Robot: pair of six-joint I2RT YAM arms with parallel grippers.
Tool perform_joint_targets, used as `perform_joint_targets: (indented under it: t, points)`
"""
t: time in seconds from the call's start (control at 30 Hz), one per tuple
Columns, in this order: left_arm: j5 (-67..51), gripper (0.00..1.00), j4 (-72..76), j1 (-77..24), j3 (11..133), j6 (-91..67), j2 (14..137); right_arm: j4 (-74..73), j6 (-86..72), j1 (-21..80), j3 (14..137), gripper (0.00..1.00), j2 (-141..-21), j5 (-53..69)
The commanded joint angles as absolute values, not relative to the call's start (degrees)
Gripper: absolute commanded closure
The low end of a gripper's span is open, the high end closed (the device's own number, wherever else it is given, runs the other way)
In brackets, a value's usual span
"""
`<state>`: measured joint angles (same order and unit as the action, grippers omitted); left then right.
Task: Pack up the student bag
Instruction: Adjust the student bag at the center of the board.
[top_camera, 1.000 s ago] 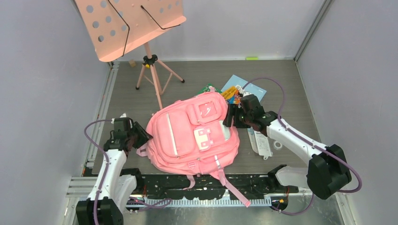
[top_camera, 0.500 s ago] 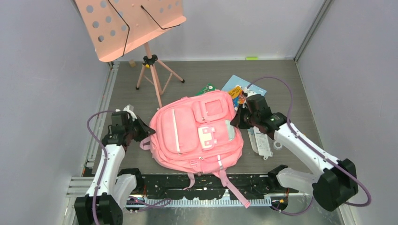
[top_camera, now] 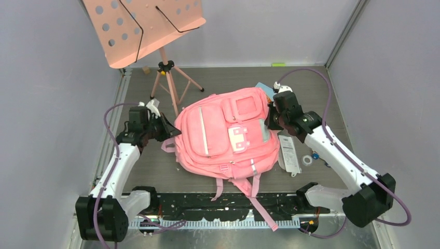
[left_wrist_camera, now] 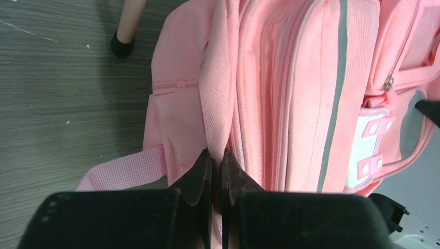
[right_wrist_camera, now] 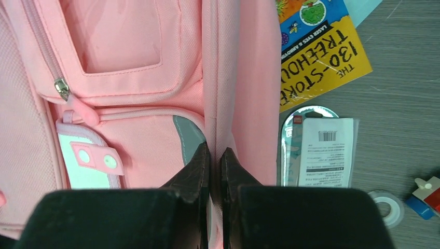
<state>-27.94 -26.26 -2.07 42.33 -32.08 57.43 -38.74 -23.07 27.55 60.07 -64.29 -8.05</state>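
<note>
The student bag (top_camera: 228,132), a large pink backpack, lies front-up in the middle of the table with its straps trailing toward the near edge. My left gripper (top_camera: 168,132) is shut on a fold of fabric at the bag's left side seam (left_wrist_camera: 216,155). My right gripper (top_camera: 270,116) is shut on the pink fabric ridge at the bag's right side (right_wrist_camera: 215,150). In the left wrist view the bag (left_wrist_camera: 290,93) shows its grey reflective strip. In the right wrist view the bag (right_wrist_camera: 129,52) shows a front pocket and a zip pull.
A salmon-pink music stand (top_camera: 142,28) on a tripod stands at the back left, one foot (left_wrist_camera: 122,46) close to the bag. Right of the bag lie a colourful book (right_wrist_camera: 316,46), a flat packet (right_wrist_camera: 324,150), a tape roll (right_wrist_camera: 388,207) and a small blue-red piece (right_wrist_camera: 423,192).
Both grippers have closed on the bag's sides. The bag has shifted right and toward the far side, covering most of the books behind it.
</note>
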Motion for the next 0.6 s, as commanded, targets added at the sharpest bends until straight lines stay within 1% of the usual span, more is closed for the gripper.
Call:
perform_joint_targets:
  t: [0.0, 0.13, 0.2, 0.23, 0.27, 0.3, 0.37, 0.43, 0.53, 0.57]
  points:
    - [-34.2, 1.0, -22.6, -6.8, 44.9, -31.6, 59.3, -25.6, -21.7, 25.8, 66.2, 1.0, -69.9, -16.0]
    - [-30.9, 1.0, -21.8, -8.6, 43.3, -32.3, 59.4, -21.7, -20.5, 23.3, 67.4, 0.99, -75.5, -14.4]
    - [-29.4, 1.0, -22.4, -9.1, 42.7, -33.4, 60.2, -23.0, -20.0, 22.6, 69.6, 0.76, -78.1, -14.0]
    - [-28.7, 1.0, -22.6, -9.3, 42.2, -34.1, 60.6, -25.6, -19.9, 22.6, 71.1, 0.52, -78.9, -13.4]
    - [-28.0, 1.0, -22.5, -9.4, 41.5, -34.7, 60.8, -26.7, -20.0, 22.6, 71.6, 0.42, -78.9, -12.9]
    - [-26.9, 1.0, -22.2, -9.6, 40.6, -35.4, 60.8, -28.8, -20.2, 22.6, 71.8, 0.27, -78.2, -12.0]
    - [-25.0, 1.0, -20.3, -9.9, 38.1, -37.1, 59.8, -31.8, -21.0, 22.6, 70.8, 0.18, -75.4, -10.1]
    - [-23.1, 1.0, -18.7, -9.9, 36.0, -37.9, 58.5, -34.6, -21.8, 22.8, 68.5, 0.14, -72.2, -7.8]
    - [-19.7, 1.0, -19.1, -9.9, 35.1, -37.8, 56.5, -39.0, -24.1, 22.9, 64.5, 0.12, -67.4, -3.3]
    - [-18.7, 0.97, -20.0, -9.9, 35.3, -37.2, 55.4, -39.8, -25.2, 22.9, 62.2, 0.11, -65.1, -1.6]
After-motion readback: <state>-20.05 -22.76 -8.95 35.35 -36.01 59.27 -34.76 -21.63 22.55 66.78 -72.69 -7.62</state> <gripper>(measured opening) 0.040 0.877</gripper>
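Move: Both hands grip the raised student bag by its sides: its middle is about 20 cm right of the left hand and 1 cm ahead, and about 17 cm left of the right hand and 2 cm back, some 7 to 9 cm below both. The stand foot is 8 cm ahead and 2 cm left of the left hand. From the right hand, down on the board, the treehouse book is about 8 cm ahead and 4 cm right, the white packet some 7 cm back and 11 cm right. The right hand, still pinching the bag's right edge, carries it forward and down about 4 cm towards the board, then opens wide to let go while reaching on to some 7 cm forward, and finally rises clear about 5 cm, easing back a little over the bag's far right corner. The left hand keeps its pinch on the left side and lowers it about 5 cm, first edging right, later drawing slightly back, with the wrist tipping down a little. ##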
